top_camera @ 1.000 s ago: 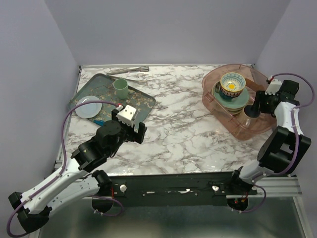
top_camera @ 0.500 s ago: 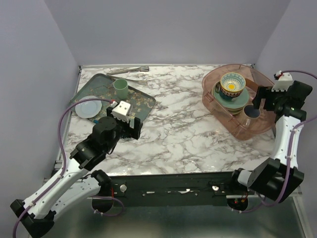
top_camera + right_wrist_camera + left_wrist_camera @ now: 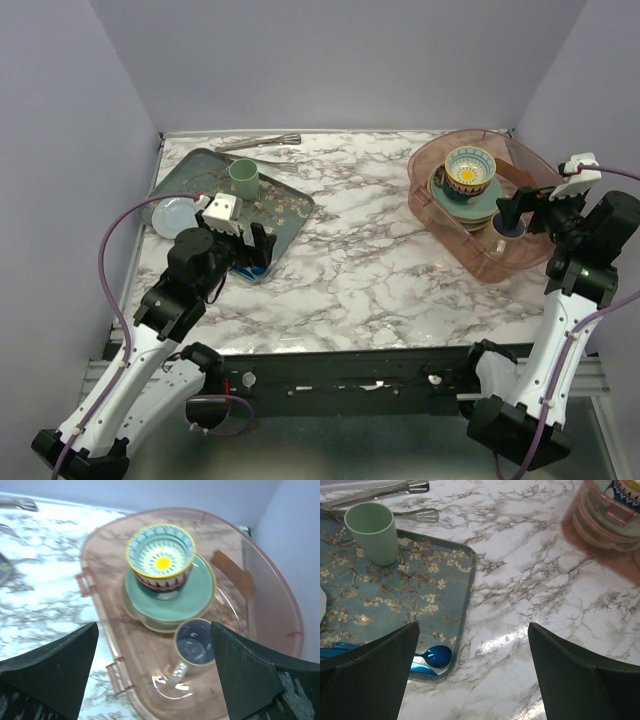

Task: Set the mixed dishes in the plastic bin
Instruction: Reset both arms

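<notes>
The plastic bin (image 3: 520, 262) stands at the table's right. Inside it the blue-yellow patterned bowl (image 3: 160, 555) sits on a mint green plate (image 3: 195, 600), with a cream plate (image 3: 131, 607) underneath. A grey-blue cup (image 3: 195, 642) stands upright on the bin floor beside the stack. Above that cup hangs my right gripper (image 3: 155, 680), open and holding nothing. My left gripper (image 3: 475, 680) is open over the near right corner of the dark-green floral tray (image 3: 420, 595). A pale blue plate (image 3: 175, 213) rests at the tray's left edge.
On the tray are a green cup (image 3: 372, 532) and blue spoons (image 3: 432, 656). Metal tongs (image 3: 385, 515) lie behind the tray near the back wall. Bare marble (image 3: 370, 250) stretches between tray and bin.
My right gripper opened, let go of the grey-blue cup in the bin and drew up and to the right. My left gripper swung left, back over the tray's corner.
</notes>
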Robot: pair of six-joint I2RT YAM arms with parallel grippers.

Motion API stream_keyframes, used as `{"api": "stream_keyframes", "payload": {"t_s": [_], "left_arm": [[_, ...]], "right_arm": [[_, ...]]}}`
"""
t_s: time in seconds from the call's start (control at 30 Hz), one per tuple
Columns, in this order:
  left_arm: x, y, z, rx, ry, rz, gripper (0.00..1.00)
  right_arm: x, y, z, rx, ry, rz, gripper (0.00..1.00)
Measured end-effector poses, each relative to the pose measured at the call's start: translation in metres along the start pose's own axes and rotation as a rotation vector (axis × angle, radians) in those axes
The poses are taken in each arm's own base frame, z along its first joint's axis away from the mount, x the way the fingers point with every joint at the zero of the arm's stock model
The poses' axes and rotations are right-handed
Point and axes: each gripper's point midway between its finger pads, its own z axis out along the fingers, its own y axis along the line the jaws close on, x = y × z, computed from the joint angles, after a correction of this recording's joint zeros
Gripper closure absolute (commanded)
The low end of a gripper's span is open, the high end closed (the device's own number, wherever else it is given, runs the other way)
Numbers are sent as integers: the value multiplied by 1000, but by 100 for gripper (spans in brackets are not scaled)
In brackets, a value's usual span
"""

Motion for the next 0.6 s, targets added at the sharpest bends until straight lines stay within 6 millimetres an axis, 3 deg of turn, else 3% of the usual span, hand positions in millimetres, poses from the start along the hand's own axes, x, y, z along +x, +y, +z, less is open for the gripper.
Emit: {"api": "stream_keyframes", "payload": {"t_s": [0.27, 0.6], "left_arm": [[-8, -2, -4, 14, -23, -69, 1], [-41, -2, -36, 10, -133, -77, 1]], "right_arm": [[-33, 55, -28, -187, -127, 84, 0], [-46, 83, -48, -264, -164, 196, 0]]}}
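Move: The right hand hangs empty over the near part of the bin: the mug it has left stands about 7 cm ahead, 8 cm right and 24 cm below. The stacked bowls are some 24 cm ahead, 3 cm left, on plates about 18 cm ahead and 1 cm left. From the left hand, that mug is roughly 70 cm right and 11 cm ahead; the green cup is 24 cm ahead, 6 cm left, the blue spoon 5 cm ahead, 3 cm left. Draw the empty right gripper away from the mug, about 8 cm left while rising and backing some 5 cm each, rolling its left side up and swinging slightly counter-clockwise. Lift the left gripper clear above the tray's near edge by about 5 cm, gathering pace and easing back a little late on. Keep both wide open, touching nothing. ##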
